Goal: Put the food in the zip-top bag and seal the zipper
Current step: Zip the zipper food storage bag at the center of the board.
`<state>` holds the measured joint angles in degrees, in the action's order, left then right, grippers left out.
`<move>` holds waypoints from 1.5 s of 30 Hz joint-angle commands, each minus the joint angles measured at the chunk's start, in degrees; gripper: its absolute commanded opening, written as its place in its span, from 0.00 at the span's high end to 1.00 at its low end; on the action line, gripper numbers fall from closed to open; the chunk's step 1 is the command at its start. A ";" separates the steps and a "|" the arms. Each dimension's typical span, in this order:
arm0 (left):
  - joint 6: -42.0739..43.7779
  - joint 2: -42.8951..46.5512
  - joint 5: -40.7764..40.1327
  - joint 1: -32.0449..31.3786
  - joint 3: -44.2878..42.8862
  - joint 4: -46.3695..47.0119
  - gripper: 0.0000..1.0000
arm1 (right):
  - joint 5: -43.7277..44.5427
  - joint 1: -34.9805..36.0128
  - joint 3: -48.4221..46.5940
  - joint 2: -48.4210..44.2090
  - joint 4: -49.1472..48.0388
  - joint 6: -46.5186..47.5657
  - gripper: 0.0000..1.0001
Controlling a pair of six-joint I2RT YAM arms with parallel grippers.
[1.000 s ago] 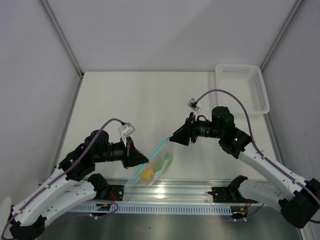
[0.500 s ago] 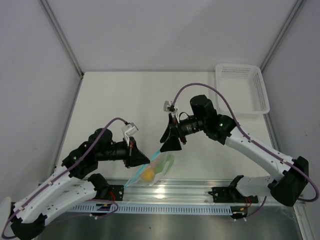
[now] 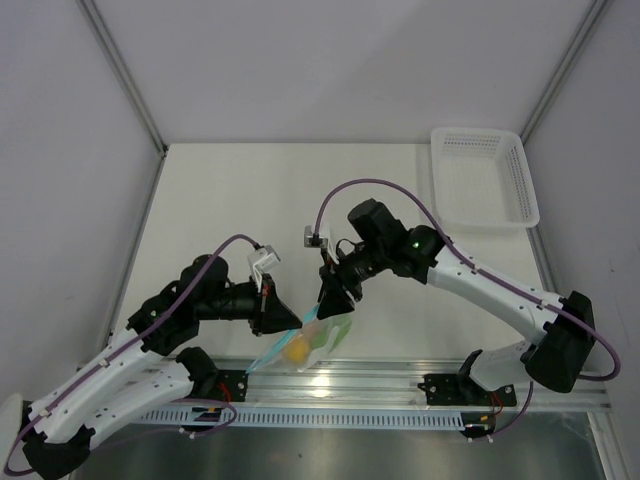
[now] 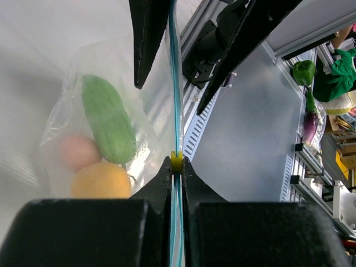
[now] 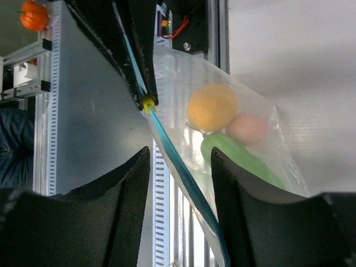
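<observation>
The zip-top bag point(image 3: 318, 338) hangs tilted over the table's near edge, between my two grippers. Through the clear plastic I see the round orange piece point(image 4: 101, 181), the oblong green piece point(image 4: 108, 119) and a pinkish piece point(image 4: 78, 151). My left gripper point(image 4: 176, 164) is shut on the teal zipper point(image 4: 176, 83), right behind a small yellow slider point(image 4: 176, 161). My right gripper point(image 5: 179, 161) is open, and the zipper point(image 5: 183, 178) runs between its two fingers without touching them. In the top view the right gripper point(image 3: 333, 300) sits just up the strip from the left gripper point(image 3: 287, 322).
A white lattice basket point(image 3: 485, 180) stands at the back right. An aluminium rail point(image 3: 400, 380) runs along the near edge under the bag. Toy vegetables point(image 4: 308, 119) lie off the table beyond the rail.
My right arm has swung left and down along the zipper towards the left gripper, and its open jaws now straddle the strip. The left gripper has kept its hold.
</observation>
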<state>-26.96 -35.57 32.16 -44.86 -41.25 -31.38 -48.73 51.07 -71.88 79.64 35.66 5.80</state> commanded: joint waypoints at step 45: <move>-0.64 9.47 -9.05 0.13 -1.99 -8.00 0.94 | 31.85 -4.13 12.46 -10.20 -11.93 -22.85 1.00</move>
<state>-26.94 -26.92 22.22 -44.75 -41.25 -37.26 -24.23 48.40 -59.79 70.91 24.27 -14.37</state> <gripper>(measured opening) 0.060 0.007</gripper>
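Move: The zip strip the right fingers are about to pinch runs between their open tips, about 1 cm below the hand point; the yellow slider sits some 5 cm left and 3 cm back of the right hand. The green vegetable lies about 3 cm right, 5 cm back and 12 cm below, the orange fruit about 6 cm left and 8 cm back. The left hand already holds the slider, its target, the strip's left end, being roughly 11 cm left, 10 cm back and 5 cm down. The right hand settles a little over 1 cm down as its fingers close and pinch the zip strip just beyond the slider, then carries the strip about 6 cm forward and 3 cm to the right, away from the left hand, still sinking slightly while the wrist turns some 30 degrees clockwise. The left fingers keep the yellow slider between their tips, at first nearly still, then ease forward about 1.5 cm and draw some 3 cm to the left, turning about 10 degrees counter-clockwise. ##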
